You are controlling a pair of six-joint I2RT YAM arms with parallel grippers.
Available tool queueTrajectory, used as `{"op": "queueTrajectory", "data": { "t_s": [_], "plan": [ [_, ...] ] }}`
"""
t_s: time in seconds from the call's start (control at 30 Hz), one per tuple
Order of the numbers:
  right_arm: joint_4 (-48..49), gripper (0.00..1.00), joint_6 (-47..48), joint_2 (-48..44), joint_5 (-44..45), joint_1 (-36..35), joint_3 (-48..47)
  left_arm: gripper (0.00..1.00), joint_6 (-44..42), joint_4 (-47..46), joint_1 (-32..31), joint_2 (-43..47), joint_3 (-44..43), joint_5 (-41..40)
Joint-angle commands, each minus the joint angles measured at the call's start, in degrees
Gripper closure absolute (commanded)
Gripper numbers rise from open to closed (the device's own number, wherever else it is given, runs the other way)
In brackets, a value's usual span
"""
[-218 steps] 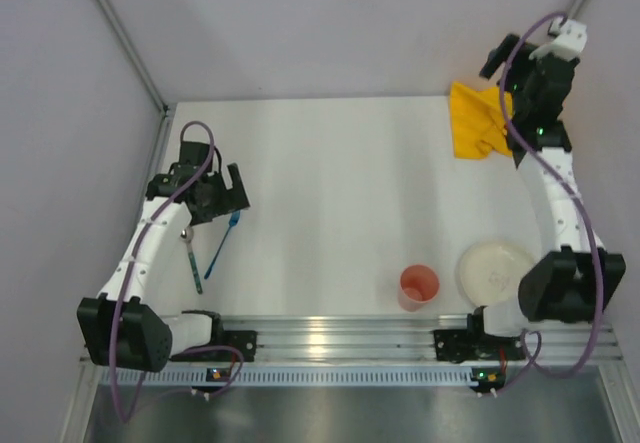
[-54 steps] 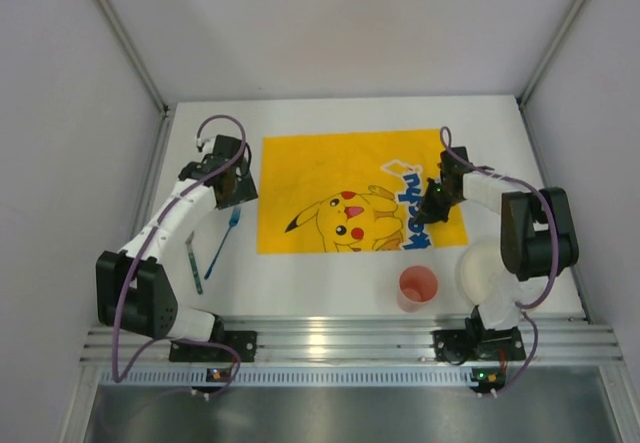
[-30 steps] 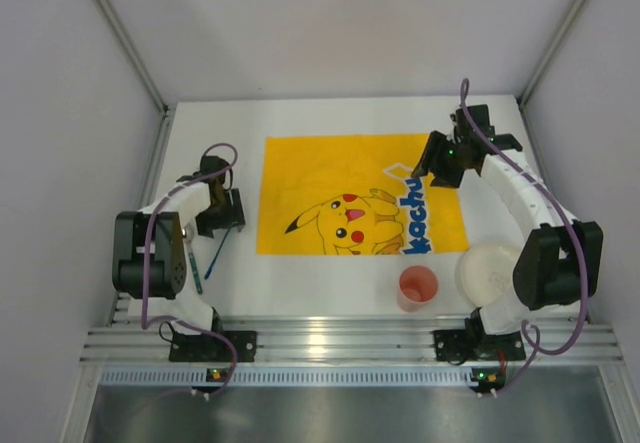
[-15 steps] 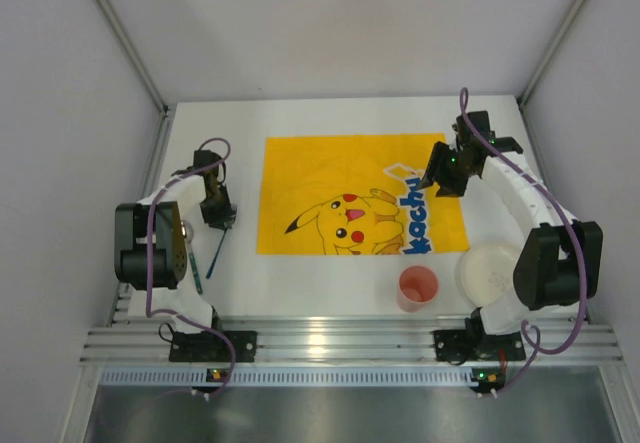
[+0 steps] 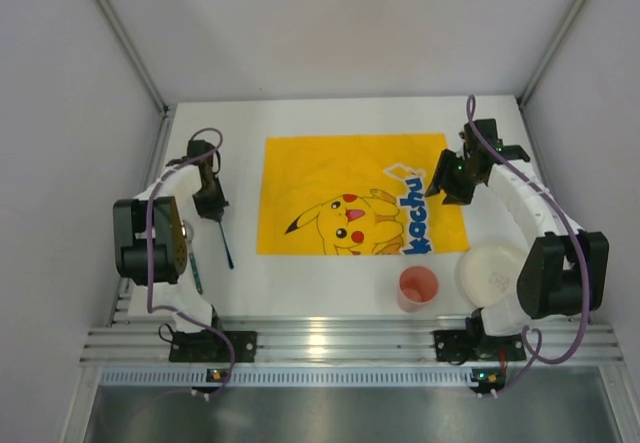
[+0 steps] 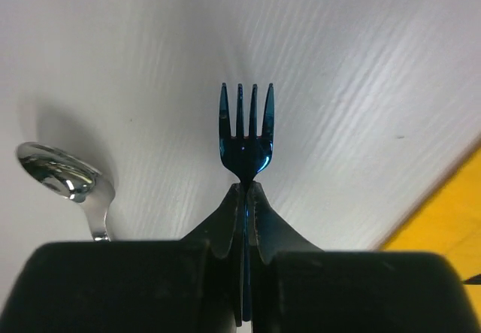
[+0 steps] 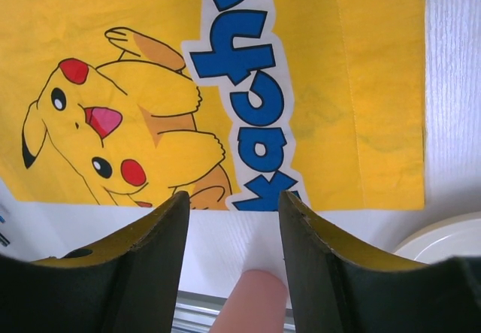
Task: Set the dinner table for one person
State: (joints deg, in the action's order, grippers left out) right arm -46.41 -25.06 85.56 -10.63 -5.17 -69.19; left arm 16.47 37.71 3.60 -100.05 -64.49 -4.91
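Note:
A blue fork (image 5: 226, 248) hangs from my left gripper (image 5: 212, 206), left of the yellow cartoon mat (image 5: 360, 193) on the white dinner table (image 5: 300, 283). In the left wrist view the gripper (image 6: 246, 190) is shut on the fork's neck, and the fork (image 6: 246, 134) points its tines away over the table. My right gripper (image 5: 450, 178) hovers over the mat's right edge. Its jaws stand open with nothing between them (image 7: 234, 205). A pink cup (image 5: 418, 286) and a white plate (image 5: 492, 271) stand near the front right.
A metal spoon (image 6: 64, 179) lies just left of the fork; its handle (image 5: 197, 278) shows beside the left arm. The ribbed rail (image 5: 340, 338) runs along the near edge. Grey walls enclose the table on three sides. The cup (image 7: 252, 303) and plate (image 7: 443, 239) sit at the bottom of the right gripper's view.
My left gripper has shut on the fork, and the fork's handle has swung from pointing near-left to near-right. The right gripper has shifted slightly right.

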Motion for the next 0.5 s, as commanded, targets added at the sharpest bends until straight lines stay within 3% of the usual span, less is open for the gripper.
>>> {"op": "queueTrajectory", "data": {
  "t_s": [0.0,0.07,0.1,0.13,0.17,0.4,0.47],
  "plan": [
    [0.4,0.49,0.5,-3.0,0.5,0.8,0.1,1.00,3.4,3.1,-6.3,1.1,-11.2,-3.9],
    [0.4,0.40,0.0,-3.4,1.2,0.7,0.2,1.00,7.5,5.3,-12.3,-1.0,-20.3,-1.5],
    [0.1,0.30,-0.2,-3.7,2.6,0.7,0.3,1.00,9.4,5.4,-14.4,-2.0,-25.8,-0.7],
    [-0.1,0.11,-0.7,-4.0,3.4,0.8,0.5,1.00,11.2,5.3,-16.6,-3.0,-28.4,0.4],
    [-0.3,0.01,-0.9,-4.4,4.2,0.8,0.5,1.00,14.8,3.3,-20.6,-5.4,-30.7,3.2],
    [-2.6,0.00,-3.0,-9.8,8.3,2.0,4.7,1.00,19.9,-6.3,-34.3,-24.5,-55.8,18.8],
    [-3.1,0.00,-3.7,-12.9,8.8,2.8,6.0,1.00,21.8,-9.9,-37.1,-30.1,-59.0,21.7]
  ]
}}
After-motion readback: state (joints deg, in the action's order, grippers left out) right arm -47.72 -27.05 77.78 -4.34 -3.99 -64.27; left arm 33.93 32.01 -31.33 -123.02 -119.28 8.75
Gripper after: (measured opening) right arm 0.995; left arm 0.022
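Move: The fork, already pinched in the left hand a couple of centimetres off the table, goes to the yellow placemat, whose middle lies about 40 cm to the right and 5 cm ahead; the spoon lies 8 cm left and 13 cm back. From the right hand the plate is about 16 cm right, 18 cm back and 12 cm below. The cup stands 6 cm left of that hand and 21 cm back, the placemat's middle 18 cm left and 6 cm ahead. Fast to the right, some 37 cm, the left hand carries the fork in over the placemat, climbing about 18 cm and reaching some 15 cm forward, mostly early on; its wrist swings the fingertips out forward and right and turns clockwise, fingers still shut. The right hand opens wide and eases a few centimetres right and back towards the plate. ##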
